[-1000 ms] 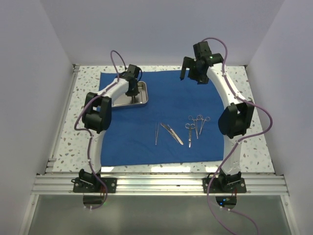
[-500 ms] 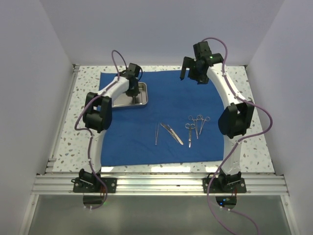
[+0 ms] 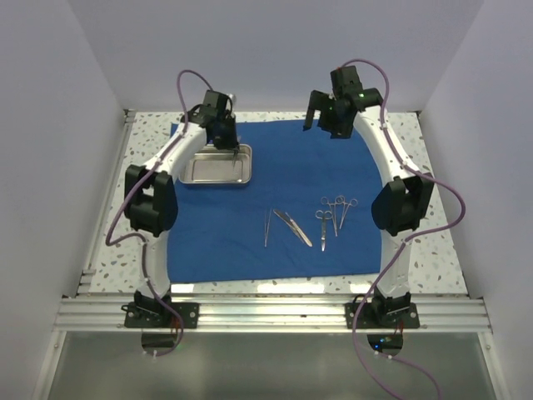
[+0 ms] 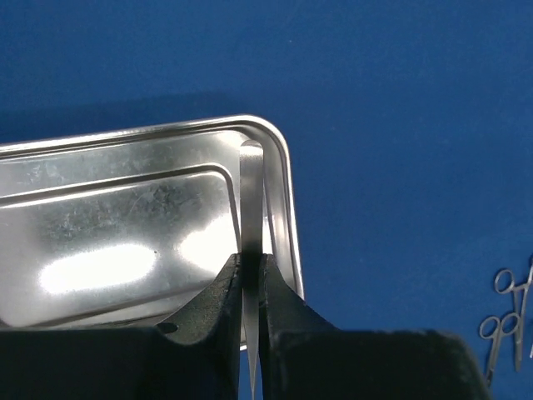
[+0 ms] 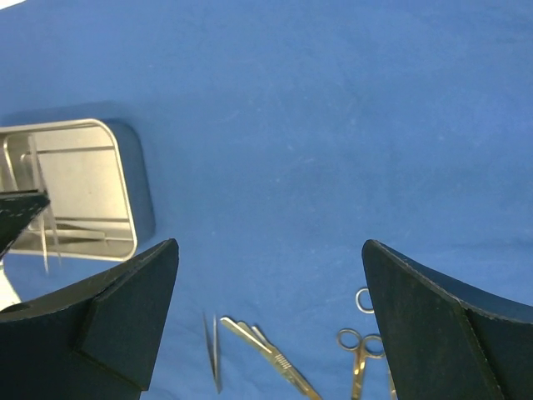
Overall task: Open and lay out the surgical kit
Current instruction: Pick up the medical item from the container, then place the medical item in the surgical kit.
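Observation:
The royal-blue cloth [image 3: 275, 179] lies spread flat on the table. At its back left sits the steel tray [image 3: 208, 171], also in the left wrist view [image 4: 117, 208] and the right wrist view [image 5: 125, 187]. My left gripper [image 3: 232, 147] [image 4: 251, 268] hangs above the tray's right end, shut on slim silver tweezers [image 4: 251, 187] that stick out past the fingers. My right gripper [image 3: 321, 118] [image 5: 268, 243] hovers open over the cloth's back right, with nothing between its fingers. Tweezers [image 3: 266, 227], flat handles [image 3: 293, 227], scissors [image 3: 321, 227] and forceps [image 3: 341, 208] lie in a row mid-cloth.
The speckled tabletop [image 3: 429, 250] shows around the cloth. White walls close in the left, right and back sides. A metal rail [image 3: 266, 315] with both arm bases runs along the near edge. Blue cloth lies bare between the tray and the row of instruments.
My left gripper has risen from inside the tray and shifted back with the tweezers, uncovering the tray. Its elbow swung left. The right arm barely moved.

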{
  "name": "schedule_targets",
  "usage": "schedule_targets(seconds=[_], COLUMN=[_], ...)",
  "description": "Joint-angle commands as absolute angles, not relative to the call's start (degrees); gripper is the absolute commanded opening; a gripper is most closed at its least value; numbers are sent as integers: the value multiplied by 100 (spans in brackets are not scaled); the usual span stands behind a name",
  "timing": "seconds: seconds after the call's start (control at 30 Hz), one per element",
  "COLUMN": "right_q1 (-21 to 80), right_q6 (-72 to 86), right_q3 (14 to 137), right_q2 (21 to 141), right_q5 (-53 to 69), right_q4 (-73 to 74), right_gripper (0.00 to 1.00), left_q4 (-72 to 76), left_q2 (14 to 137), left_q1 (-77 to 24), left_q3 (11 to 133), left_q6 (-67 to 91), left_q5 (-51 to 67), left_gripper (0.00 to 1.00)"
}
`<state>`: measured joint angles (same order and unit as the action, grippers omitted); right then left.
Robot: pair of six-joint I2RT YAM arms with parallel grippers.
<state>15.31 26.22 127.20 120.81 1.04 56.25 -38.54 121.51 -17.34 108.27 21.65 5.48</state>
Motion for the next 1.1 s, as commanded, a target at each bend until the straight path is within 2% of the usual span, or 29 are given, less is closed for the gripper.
schedule_targets(seconds=[0.0,0.23,0.33,0.5,0.57,0.63,0.7,0.97,1.0,1.07], right_q1=[1521,1521,1521,1521,1512,1503,1477,1363,1362,1353], right_q6=[2760,2830,2839,2865,2848,2839,2839,2734,2707,2811], right_q3=[12955,13008,12806,12437,12384,12235,12068,11611,11489,11330], right_q2=[12120,12077,11919,11628,11488,11356,11172,10644,10626,10661], right_q5=[500,536,466,448,431,422,431,728,1112,2640], right_q4=[5546,5520,5511,5528,5572,5581,5599,5293,5091,4321], right_gripper=[95,95,95,95,96,96,96,99,99,99], left_q4=[-3728,-5043,-5641,-5871,-6647,-7563,-7550,-7567,-7559,-7524], left_q2=[11559,11584,11391,10838,11002,11336,11224,10179,10152,10221], left_q1=[-1591,-1345,-1362,-1345,-1336,-1388,-1389,-1336,-1345,-1380], left_q3=[10838,11417,11295,10486,10773,11701,11419,9212,8950,8798], left_q6=[1987,2461,2619,3040,3103,2910,3023,2970,3014,3120], left_q5=[1255,2258,2548,4163,4446,4203,4814,6080,6108,6509], left_gripper=[0,0,0,0,0,0,0,0,0,0])
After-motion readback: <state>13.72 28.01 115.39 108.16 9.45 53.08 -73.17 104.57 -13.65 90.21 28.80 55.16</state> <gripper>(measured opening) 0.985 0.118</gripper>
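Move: The left hand already holds the slim metal medical item clear of the tray, whose middle lies about 7 cm to its left, 2 cm back and 11 cm below. The laid-out tweezers are about 23 cm back, 10 cm right and 12 cm down; the crossed instruments lie level with them, some 8 cm farther right. From the open, empty right hand the tweezers are roughly 24 cm back, 15 cm left and 20 cm below. Rising about 5 cm first, the left hand then sweeps back some 23 cm, climbing a little more, away from the tray and towards the tweezers, keeping the medical item pinched in its closed fingers. The wrist swings about 60 degrees meanwhile, until the fingers point rightward and down. Late on, the right hand, still wide open, draws back and rises about 4 cm. ##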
